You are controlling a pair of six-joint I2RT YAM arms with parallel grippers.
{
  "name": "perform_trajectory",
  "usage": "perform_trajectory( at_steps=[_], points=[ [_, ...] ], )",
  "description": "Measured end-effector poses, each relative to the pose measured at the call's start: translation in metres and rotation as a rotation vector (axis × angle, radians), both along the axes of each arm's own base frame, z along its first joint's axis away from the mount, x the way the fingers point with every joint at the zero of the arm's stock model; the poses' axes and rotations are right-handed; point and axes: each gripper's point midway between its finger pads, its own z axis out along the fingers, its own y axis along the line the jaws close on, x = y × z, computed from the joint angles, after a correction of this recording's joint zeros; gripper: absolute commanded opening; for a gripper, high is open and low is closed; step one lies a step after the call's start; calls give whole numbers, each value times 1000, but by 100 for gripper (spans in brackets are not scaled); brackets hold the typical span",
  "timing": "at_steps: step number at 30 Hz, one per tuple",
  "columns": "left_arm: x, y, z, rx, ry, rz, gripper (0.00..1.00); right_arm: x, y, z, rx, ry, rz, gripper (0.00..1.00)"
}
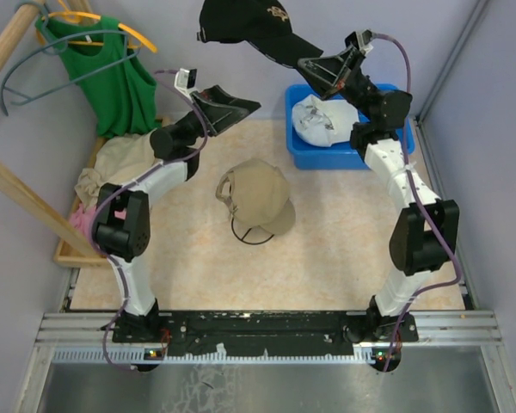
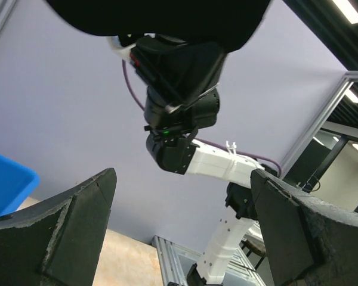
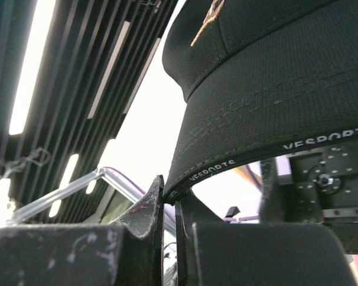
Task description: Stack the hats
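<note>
High over the far side of the table hangs a black hat (image 1: 248, 24), with my right gripper (image 1: 306, 65) shut on its rim. The right wrist view shows that rim (image 3: 274, 89) pinched between the closed jaws of the right gripper (image 3: 170, 199). My left gripper (image 1: 239, 110) stands open and empty just below and left of the black hat, apart from it. In the left wrist view the black hat (image 2: 167, 15) hangs above the spread fingers (image 2: 71, 223). A tan hat (image 1: 258, 196) lies crown up at mid-table. A white hat (image 1: 322, 120) sits in the blue bin (image 1: 387, 157).
A green top on a hanger (image 1: 112, 77) hangs at the far left. Below it a beige cloth (image 1: 120, 159) and something pink (image 1: 82, 219) lie on a wooden tray (image 1: 69, 251). Wooden poles slant across the left side.
</note>
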Motion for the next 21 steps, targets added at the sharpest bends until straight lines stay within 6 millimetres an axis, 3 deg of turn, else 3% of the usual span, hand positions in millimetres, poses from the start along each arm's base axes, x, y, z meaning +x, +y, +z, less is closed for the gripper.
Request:
perform_trajectory(
  at_steps=[5, 14, 17, 21],
  points=[
    [-17, 9, 20, -30, -15, 15, 99, 12, 6, -14, -79, 2, -34, 0],
    [-45, 18, 77, -15, -62, 125, 99, 45, 17, -66, -340, 55, -168, 0],
    [-42, 14, 78, -2, -42, 134, 99, 45, 18, -70, -397, 38, -198, 0],
    [-26, 1, 58, 46, 44, 123, 99, 38, 18, -65, -435, 3, -219, 0]
  ],
)
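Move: The black hat is pinched by its brim edge in the right gripper; the stacked tan hats it is meant for lie about 6 cm back, 9 cm left and 48 cm below. From that gripper the blue bin is some 14 cm ahead, 12 cm right and 50 cm down. From the empty left gripper, the black hat's middle is about 5 cm ahead, 3 cm left and 20 cm above. Keep the brim pinched in the right gripper and lower it about 7 cm while reaching some 4 cm forward, rolling the wrist about 25 degrees so its fingers tip down from slanting up, with a slight clockwise turn. Bring the open left gripper up about 8 cm and back, then let it start down and forward again. ##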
